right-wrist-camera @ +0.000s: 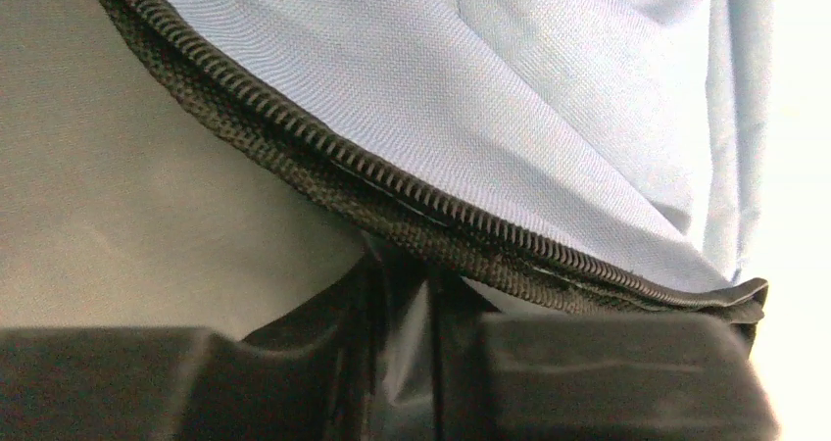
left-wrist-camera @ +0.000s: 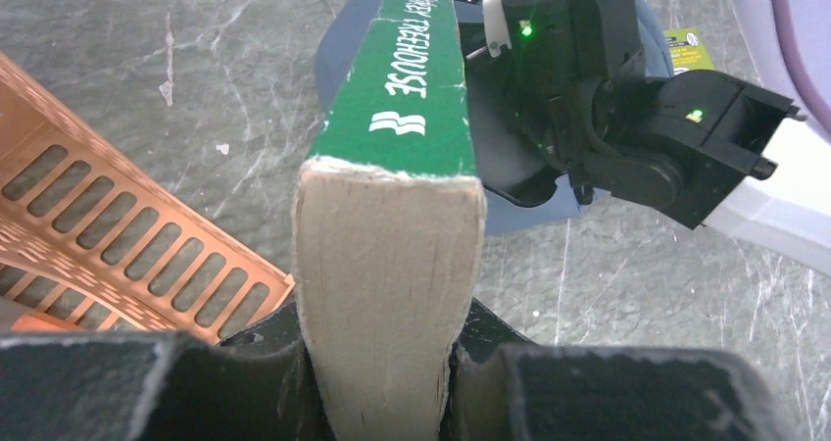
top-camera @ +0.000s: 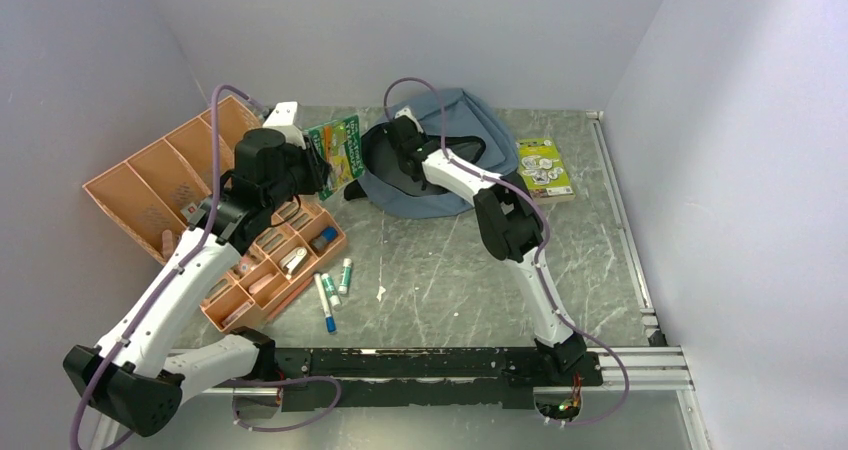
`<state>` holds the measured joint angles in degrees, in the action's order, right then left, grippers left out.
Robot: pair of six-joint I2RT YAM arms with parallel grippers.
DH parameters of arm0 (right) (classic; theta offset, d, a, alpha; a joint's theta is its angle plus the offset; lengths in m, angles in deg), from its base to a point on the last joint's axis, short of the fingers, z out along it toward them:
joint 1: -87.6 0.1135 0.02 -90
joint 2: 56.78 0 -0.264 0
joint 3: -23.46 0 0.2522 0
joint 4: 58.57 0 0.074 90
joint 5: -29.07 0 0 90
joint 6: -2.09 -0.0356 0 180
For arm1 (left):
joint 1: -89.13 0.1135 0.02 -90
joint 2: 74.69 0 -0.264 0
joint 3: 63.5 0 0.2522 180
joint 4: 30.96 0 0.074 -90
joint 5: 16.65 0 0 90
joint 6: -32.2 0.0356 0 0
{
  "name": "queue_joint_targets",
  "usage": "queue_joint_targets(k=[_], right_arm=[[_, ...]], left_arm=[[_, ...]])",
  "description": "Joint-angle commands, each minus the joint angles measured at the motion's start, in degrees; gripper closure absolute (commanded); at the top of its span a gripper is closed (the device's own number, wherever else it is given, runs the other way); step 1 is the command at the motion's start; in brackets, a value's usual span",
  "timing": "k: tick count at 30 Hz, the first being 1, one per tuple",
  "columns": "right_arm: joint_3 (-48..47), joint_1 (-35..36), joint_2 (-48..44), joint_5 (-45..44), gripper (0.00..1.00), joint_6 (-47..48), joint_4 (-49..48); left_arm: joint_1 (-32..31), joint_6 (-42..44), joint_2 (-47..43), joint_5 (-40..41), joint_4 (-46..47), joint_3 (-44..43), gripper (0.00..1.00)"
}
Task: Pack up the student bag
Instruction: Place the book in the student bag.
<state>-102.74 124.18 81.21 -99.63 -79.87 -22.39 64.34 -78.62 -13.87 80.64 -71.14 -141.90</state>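
The student bag (top-camera: pixel 455 140) is a grey-blue fabric backpack lying at the back of the table, its black-trimmed mouth facing left. My right gripper (top-camera: pixel 398 148) sits at that mouth. In the right wrist view its jaws (right-wrist-camera: pixel 431 363) are closed on the bag's rim, just under the black zipper (right-wrist-camera: pixel 392 191) and blue fabric (right-wrist-camera: pixel 549 98). My left gripper (top-camera: pixel 318 165) is shut on a green-spined book (top-camera: pixel 338 148), held in the air just left of the bag. The left wrist view shows the book's page edge (left-wrist-camera: pixel 387 294) clamped between the jaws (left-wrist-camera: pixel 387 387), with the spine (left-wrist-camera: pixel 412 78) pointing toward the bag (left-wrist-camera: pixel 343 59).
An orange compartment tray (top-camera: pixel 150 185) with small items stands at the left, under my left arm. Three glue sticks or markers (top-camera: pixel 330 290) lie loose in front of it. A yellow-green booklet (top-camera: pixel 545 167) lies right of the bag. Walls close in on the left, back and right.
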Motion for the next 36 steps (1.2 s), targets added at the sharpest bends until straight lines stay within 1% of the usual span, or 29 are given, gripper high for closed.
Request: queue_joint_targets(k=[1,3,7,9,12,15,18,21,27,31,36], right_arm=[[-2.2,-2.5,-5.0,4.7,0.88,-3.5,4.0],[-2.2,-2.7,-6.8,5.4,1.00,-4.2,4.7],[-3.3,-3.7,-9.4,6.7,1.00,-4.7,6.6],[-4.2,-4.7,-10.7,9.2,1.00,-5.6,8.1],[-6.1,-6.5,-12.7,14.4,1.00,-7.8,10.2],[-8.7,-8.9,-13.8,20.7,1.00,-12.9,12.5],[-8.6,-11.0,-15.6,26.3,1.00,-15.6,12.4],[-6.5,-12.0,-17.5,28.0,1.00,-16.5,10.6],[1.5,-12.1,-21.6,30.6,1.00,-17.1,5.5],[6.4,-12.1,-24.1,31.3,1.00,-18.8,2.0],[9.2,-12.1,-26.0,32.2,1.00,-21.5,-0.6]], left_arm=[[0.5,-0.5,-0.2,-2.2,5.5,-0.4,0.95],[0.5,-0.8,0.4,-3.6,5.9,-0.7,0.95],[0.5,-1.8,1.3,-6.0,7.6,-0.3,0.95],[0.5,-2.8,1.5,-6.7,9.4,0.3,0.95],[0.5,-4.6,2.4,-10.2,13.2,0.4,0.95],[0.5,-9.2,4.6,-12.0,16.6,-0.2,0.95],[0.5,-16.4,8.1,-14.0,18.4,-1.1,0.95],[0.5,-22.4,12.0,-16.8,22.4,-0.5,0.95],[0.5,-27.1,18.6,-13.8,28.3,-2.4,0.95],[0.5,-31.4,21.9,-14.3,33.0,-3.5,0.95],[0.5,-38.8,26.0,-14.7,36.8,-4.2,0.95]])
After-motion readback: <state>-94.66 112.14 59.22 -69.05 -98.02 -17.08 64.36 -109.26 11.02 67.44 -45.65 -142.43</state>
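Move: The left gripper still holds the book. The bag's open mouth lies about 16 cm ahead of this hand, 21 cm to its right and 21 cm below. The orange organizer's middle is some 20 cm to its left, 4 cm ahead and 22 cm lower. For the right hand, the bag lining sits right at its nearly closed fingertips, down in the bag. The yellow book lies about 31 cm to that hand's right, 4 cm nearer the base and 5 cm lower. Finish closing the right fingers on the bag lining and lift it about 11 cm, easing a little to the right and rolling the hand's left side up some 35 degrees. Meanwhile keep the left grip on the book and swing it right and forward towards the bag mouth, then down as well, tipping the fingers down slightly and rolling the hand's left side down. ##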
